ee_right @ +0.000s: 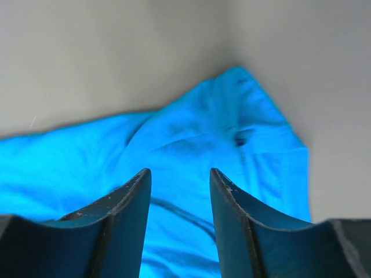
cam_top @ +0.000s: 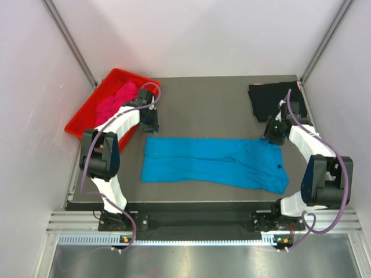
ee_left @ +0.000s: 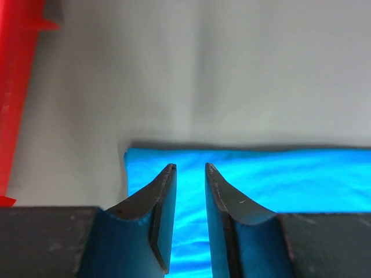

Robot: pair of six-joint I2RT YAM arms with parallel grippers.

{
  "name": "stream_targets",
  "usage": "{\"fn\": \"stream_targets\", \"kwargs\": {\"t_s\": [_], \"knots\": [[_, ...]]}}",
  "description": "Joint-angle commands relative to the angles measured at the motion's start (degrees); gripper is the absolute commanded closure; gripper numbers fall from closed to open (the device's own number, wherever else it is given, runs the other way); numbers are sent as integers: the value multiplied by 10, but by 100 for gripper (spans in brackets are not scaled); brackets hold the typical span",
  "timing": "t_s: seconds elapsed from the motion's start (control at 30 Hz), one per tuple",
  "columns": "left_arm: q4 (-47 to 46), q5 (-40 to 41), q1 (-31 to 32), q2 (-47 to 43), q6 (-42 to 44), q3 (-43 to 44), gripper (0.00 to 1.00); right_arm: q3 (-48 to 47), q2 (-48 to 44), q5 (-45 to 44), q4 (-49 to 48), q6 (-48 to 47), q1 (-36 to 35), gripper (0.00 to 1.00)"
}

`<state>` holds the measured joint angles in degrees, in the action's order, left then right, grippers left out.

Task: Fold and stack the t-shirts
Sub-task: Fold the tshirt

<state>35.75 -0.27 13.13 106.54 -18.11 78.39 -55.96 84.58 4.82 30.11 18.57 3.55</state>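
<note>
The turquoise t-shirt [cam_top: 214, 163] lies on the dark mat as a long strip, folded lengthwise. A black t-shirt [cam_top: 269, 98] sits folded at the back right corner. The magenta t-shirt [cam_top: 116, 98] is bunched in the red tray. My left gripper [cam_top: 151, 124] hovers over the strip's far left corner. In the left wrist view it [ee_left: 190, 168] is open, with the blue cloth [ee_left: 290, 179] below and nothing between the fingers. My right gripper [cam_top: 271, 136] is over the strip's far right end. Seen from the right wrist it [ee_right: 179, 172] is open above the collar area [ee_right: 220, 127].
The red tray [cam_top: 87, 119] stands at the back left, its wall also in the left wrist view [ee_left: 17, 87], close beside my left arm. White walls enclose the table on three sides. Bare mat [cam_top: 208, 110] lies between the tray and the black t-shirt.
</note>
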Motion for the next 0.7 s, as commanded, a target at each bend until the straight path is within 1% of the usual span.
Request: {"fn": "stream_targets", "kwargs": {"t_s": [0.0, 0.03, 0.07, 0.13, 0.2, 0.23, 0.33, 0.43, 0.53, 0.67], "knots": [[3, -29, -1, -58, 5, 26, 68, -3, -20, 86, 8, -41, -1, 55], [-2, -37, -1, -65, 4, 23, 68, 8, -19, 116, 2, -51, -5, 56], [-5, -51, -1, -80, 4, 15, 68, 14, -16, 169, -3, -66, -9, 57], [-28, -105, 0, -96, -7, 3, 68, 32, -8, 184, -22, -67, -16, 56], [-51, -155, 4, -123, -21, -31, 68, 46, 1, 195, -35, -69, -29, 55], [-72, -168, 6, -140, -25, -56, 68, 49, 4, 204, -52, -67, -31, 54], [-81, -191, 6, -153, -30, -79, 67, 53, 22, 208, -66, -66, -66, 52], [-74, -204, 6, -150, -24, -78, 68, 50, 36, 206, -87, -76, -87, 51], [-75, -211, 6, -150, -24, -76, 68, 45, 56, 209, -105, -85, -94, 50], [-70, -221, 6, -149, -22, -69, 68, 38, 69, 193, -97, -100, -100, 51]]}}
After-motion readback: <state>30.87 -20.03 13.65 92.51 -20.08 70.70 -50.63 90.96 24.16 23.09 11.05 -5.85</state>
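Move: The crease in the blue t-shirt's right half lies about 11 cm to the left of my right hand, 6 cm back and some 6 cm below it. The black folded shirt is about 15 cm ahead of that hand and 5 cm to its right. From my left hand the crease is around 37 cm right and 10 cm back; the blue shirt's far left corner sits about 3 cm left and 3 cm back, and the red bin's middle 16 cm left and 10 cm ahead. I sweep my open right hand about 10 cm left over the blue shirt towards its crease, sinking about 4 cm and easing slightly back, while the wrist turns some 25 degrees counter-clockwise and rolls its left side up. My empty left hand rises from beside the shirt's far left corner, then swings right and a little back over the cloth, its fingers tipping to point rightward. ##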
